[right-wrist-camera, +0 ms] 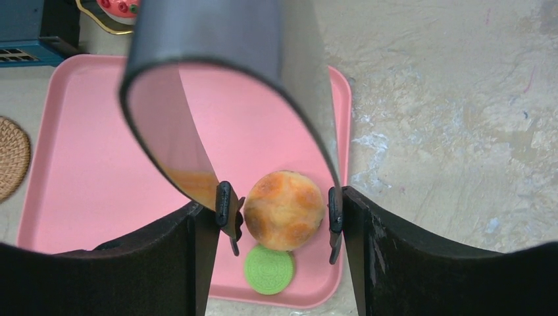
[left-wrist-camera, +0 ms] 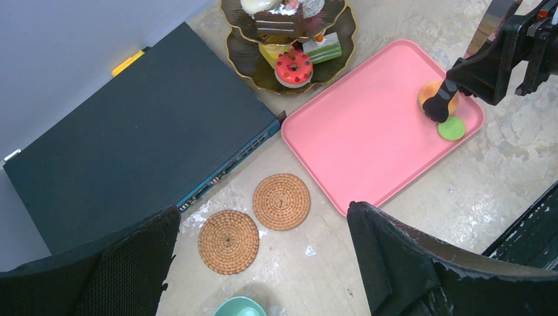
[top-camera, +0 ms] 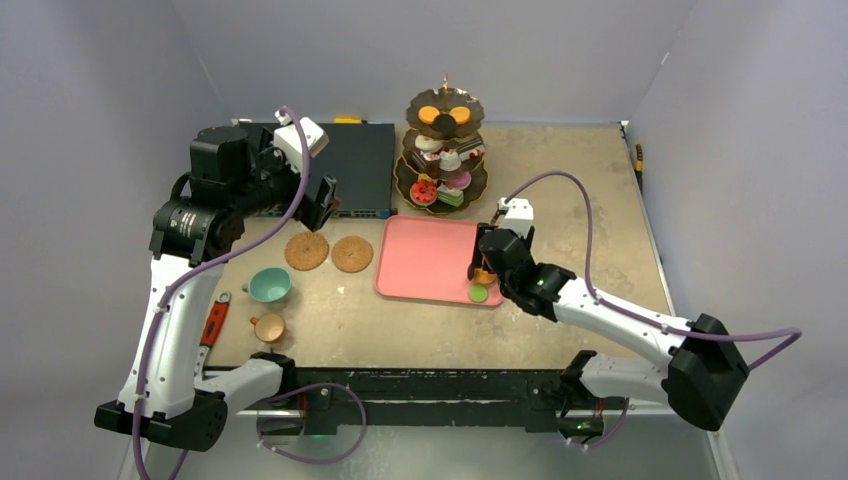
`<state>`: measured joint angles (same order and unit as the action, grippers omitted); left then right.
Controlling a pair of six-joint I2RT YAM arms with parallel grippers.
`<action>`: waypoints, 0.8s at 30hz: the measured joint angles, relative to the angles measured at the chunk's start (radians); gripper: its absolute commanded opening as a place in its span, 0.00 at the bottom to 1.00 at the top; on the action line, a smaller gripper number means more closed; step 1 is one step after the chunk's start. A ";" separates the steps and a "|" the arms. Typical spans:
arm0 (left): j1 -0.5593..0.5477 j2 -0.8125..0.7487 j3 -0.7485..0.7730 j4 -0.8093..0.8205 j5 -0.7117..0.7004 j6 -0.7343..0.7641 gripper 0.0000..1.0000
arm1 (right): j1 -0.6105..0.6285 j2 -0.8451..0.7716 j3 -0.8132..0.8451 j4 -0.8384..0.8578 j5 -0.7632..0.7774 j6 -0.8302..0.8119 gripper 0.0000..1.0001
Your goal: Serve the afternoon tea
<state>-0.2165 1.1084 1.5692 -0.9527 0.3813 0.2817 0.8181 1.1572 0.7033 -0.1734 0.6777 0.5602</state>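
Note:
My right gripper holds black tongs. The tong tips stand on either side of an orange-brown toy bun over the near right corner of the pink tray. I cannot tell whether the bun is lifted. A green macaron lies just in front of it. The dark three-tier stand holds several cakes. My left gripper is open and empty, high above two woven coasters. The teal cup and the tan cup stand at the near left.
A dark flat box lies at the back left, next to the stand. A red-handled tool lies by the left arm. The table's right half is bare, stained board.

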 measured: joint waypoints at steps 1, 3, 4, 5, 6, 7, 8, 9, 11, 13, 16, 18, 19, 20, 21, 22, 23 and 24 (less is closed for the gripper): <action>0.000 0.000 0.000 0.000 0.000 0.000 0.99 | 0.000 0.000 -0.004 0.008 -0.001 0.002 0.65; 0.000 0.000 0.000 0.000 0.000 0.000 0.99 | 0.000 0.000 -0.013 0.022 -0.007 0.006 0.63; 0.000 0.000 0.000 0.000 0.000 0.000 0.99 | 0.000 0.000 -0.020 0.032 -0.009 0.006 0.61; 0.000 0.000 0.000 0.000 0.000 0.000 0.99 | 0.000 0.000 -0.026 0.040 -0.011 0.006 0.59; 0.000 0.000 0.000 0.000 0.000 0.000 0.99 | 0.000 0.000 -0.030 0.048 -0.011 0.005 0.57; 0.000 0.000 0.000 0.000 0.000 0.000 0.99 | 0.000 0.000 -0.035 0.060 -0.011 0.005 0.54; 0.000 0.000 0.002 -0.001 0.000 0.000 0.99 | 0.000 0.000 -0.039 0.069 -0.012 0.006 0.50; 0.000 0.001 0.005 -0.003 0.000 0.000 0.99 | 0.000 0.000 -0.042 0.078 -0.014 0.005 0.46; 0.000 0.001 0.010 -0.006 0.000 0.000 0.99 | 0.000 0.000 -0.042 0.090 -0.014 0.000 0.41; 0.000 0.001 0.014 -0.007 0.000 0.000 0.99 | 0.000 0.000 -0.042 0.100 -0.013 -0.009 0.40; 0.000 0.001 0.017 -0.008 0.000 0.000 0.99 | 0.000 -0.005 -0.024 0.086 -0.008 -0.043 0.40; 0.000 0.001 0.017 -0.008 0.000 0.000 0.99 | 0.000 -0.010 0.019 0.069 -0.005 -0.079 0.40; 0.000 0.002 0.017 -0.008 0.000 0.000 0.99 | 0.000 -0.014 0.058 0.068 0.002 -0.111 0.40; 0.000 0.002 0.017 -0.008 0.000 0.000 0.99 | 0.000 -0.019 0.090 0.071 0.009 -0.134 0.40; 0.000 0.002 0.017 -0.008 0.000 0.000 0.99 | -0.001 -0.023 0.132 0.073 0.017 -0.166 0.40; 0.000 0.002 0.017 -0.008 0.000 0.000 0.99 | -0.005 -0.026 0.180 0.082 0.021 -0.198 0.40; 0.000 0.002 0.017 -0.008 0.000 0.000 0.99 | -0.010 -0.026 0.220 0.091 0.023 -0.224 0.40; 0.000 0.002 0.017 -0.008 0.000 0.000 0.99 | -0.018 -0.026 0.272 0.103 0.022 -0.259 0.41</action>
<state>-0.2165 1.1099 1.5864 -0.9607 0.3809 0.2821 0.7998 1.1313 0.9756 -0.0700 0.6994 0.3008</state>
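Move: The orange-brown bun sits almost between the right hand's open fingertips, about 1 cm ahead and 1 cm below. The green macaron lies on the tray 4 cm back of that hand, 1 cm to its left and 3 cm down. The tiered cake stand is roughly 16 cm ahead and 8 cm to the left, rising above the hand. From the left hand, the bun is some 30 cm to the right, 2 cm ahead and 23 cm below. The right hand settles about half a centimetre lower and slightly left while its fingers close from either side and pinch the bun, beginning their grip near the right end of the pink tray. Keeping that grip, the hand then goes up ever faster, rising roughly 15 cm with some 4 cm of forward travel towards the cake stand, as the wrist tips the fingers up by around 15 degrees. ##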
